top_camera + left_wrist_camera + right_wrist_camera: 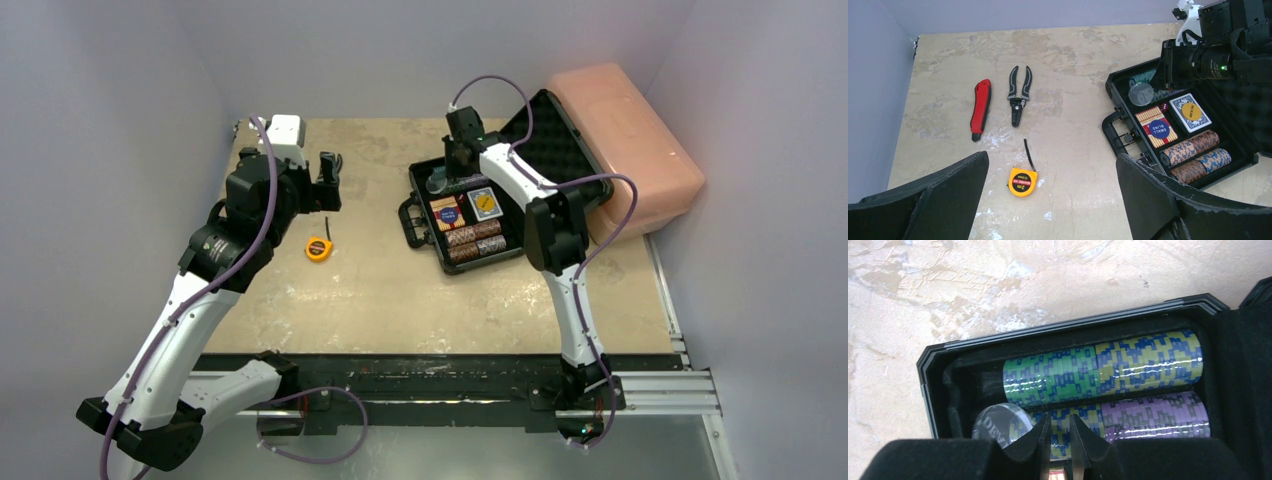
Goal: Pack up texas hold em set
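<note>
The black briefcase (424,216) lies open, its foam-lined lid (556,140) propped back. Inside are a red card deck (1156,127) with a blue round button on it, a blue deck (1190,112) with a yellow button, a red die (1164,106) and chip stacks (1193,147). My right gripper (1059,417) hangs low over the case's far end, just above more chip stacks (1053,377), jaws a narrow gap apart with nothing between. A clear dealer button (995,425) leans just left of them. My left gripper (328,180) is wide open and empty, above the table left of the case.
A yellow tape measure (1022,182), black pliers (1018,95) and a red utility knife (981,107) lie on the table left of the case. A pink plastic box (630,150) stands behind the lid at the back right. Walls close in on the left, back and right.
</note>
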Controlling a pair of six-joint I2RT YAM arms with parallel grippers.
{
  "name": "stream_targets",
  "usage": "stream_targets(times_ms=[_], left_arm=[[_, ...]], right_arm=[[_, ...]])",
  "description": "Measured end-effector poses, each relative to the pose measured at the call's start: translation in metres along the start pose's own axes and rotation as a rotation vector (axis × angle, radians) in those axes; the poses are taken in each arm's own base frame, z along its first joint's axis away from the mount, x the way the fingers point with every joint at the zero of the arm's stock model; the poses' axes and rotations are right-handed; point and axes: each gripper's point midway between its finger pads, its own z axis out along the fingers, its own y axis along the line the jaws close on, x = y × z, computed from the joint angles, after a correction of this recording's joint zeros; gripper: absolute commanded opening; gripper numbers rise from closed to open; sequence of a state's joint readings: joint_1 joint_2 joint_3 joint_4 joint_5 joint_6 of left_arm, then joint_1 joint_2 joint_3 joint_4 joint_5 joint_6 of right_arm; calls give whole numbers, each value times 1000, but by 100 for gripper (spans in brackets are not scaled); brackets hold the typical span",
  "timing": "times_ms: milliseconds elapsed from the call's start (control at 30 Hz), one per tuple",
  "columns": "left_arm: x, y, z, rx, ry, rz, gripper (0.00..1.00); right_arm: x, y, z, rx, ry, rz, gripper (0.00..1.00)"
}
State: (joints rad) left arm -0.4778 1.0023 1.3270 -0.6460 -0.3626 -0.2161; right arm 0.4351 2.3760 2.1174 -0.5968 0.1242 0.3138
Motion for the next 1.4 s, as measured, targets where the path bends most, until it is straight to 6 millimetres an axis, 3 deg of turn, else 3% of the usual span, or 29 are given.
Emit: stream_targets(times_ms=[267, 467, 667, 800, 967, 1133, 1267, 1400], left_arm=[[0, 1, 0, -2, 0, -2, 100], [0, 0, 0, 5, 2, -2, 100], [1, -1, 2, 7, 7, 0, 100], [3, 1, 5, -2, 13, 0, 100], [4, 1, 8, 1, 23, 3, 100], [15, -9, 21, 31, 69, 21, 100], [31, -20, 38, 70, 130, 38, 100], [51, -34, 55, 116, 208, 52, 100]], right_arm=[[4, 15, -5, -52, 7, -10, 23], [4, 23, -20, -66, 11, -21, 24], [-10, 23, -52, -66, -19, -18, 30], [-26, 21, -84, -68, -69, -7, 44], [-31, 10, -131, -55, -122, 4, 69], [-34, -6, -173, -19, -182, 13, 87], [-41, -28, -200, 47, -242, 29, 94], [-52, -67, -226, 114, -300, 87, 94]])
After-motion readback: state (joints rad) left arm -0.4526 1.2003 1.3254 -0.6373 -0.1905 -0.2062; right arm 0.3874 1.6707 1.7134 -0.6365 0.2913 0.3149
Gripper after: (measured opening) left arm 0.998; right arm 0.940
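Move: The clear disc lies some 4 cm left of the right hand and about 1 cm back, at about fingertip height. The purple chip roll is centred about 4 cm to the hand's right, straight across; the green roll 4 cm ahead and 2 cm right; the matchstick-patterned box 8 cm back. From the left hand, the case handle is some 14 cm ahead, 17 right and 29 below; the disc about 24 ahead, 22 right and 28 below. With its fingers still nearly shut, the right hand nudges about 2 cm left and 2 cm back at the end of the purple roll, pushing the disc along, then climbs about 20 cm out of the case, drawing back and swinging right towards the open lid as the fingers spread wide and tilt up some 15 degrees. Late on, the open left hand sinks about 6 cm, easing right and forward towards the case handle, its fingertips tipping down and turning slightly clockwise. ##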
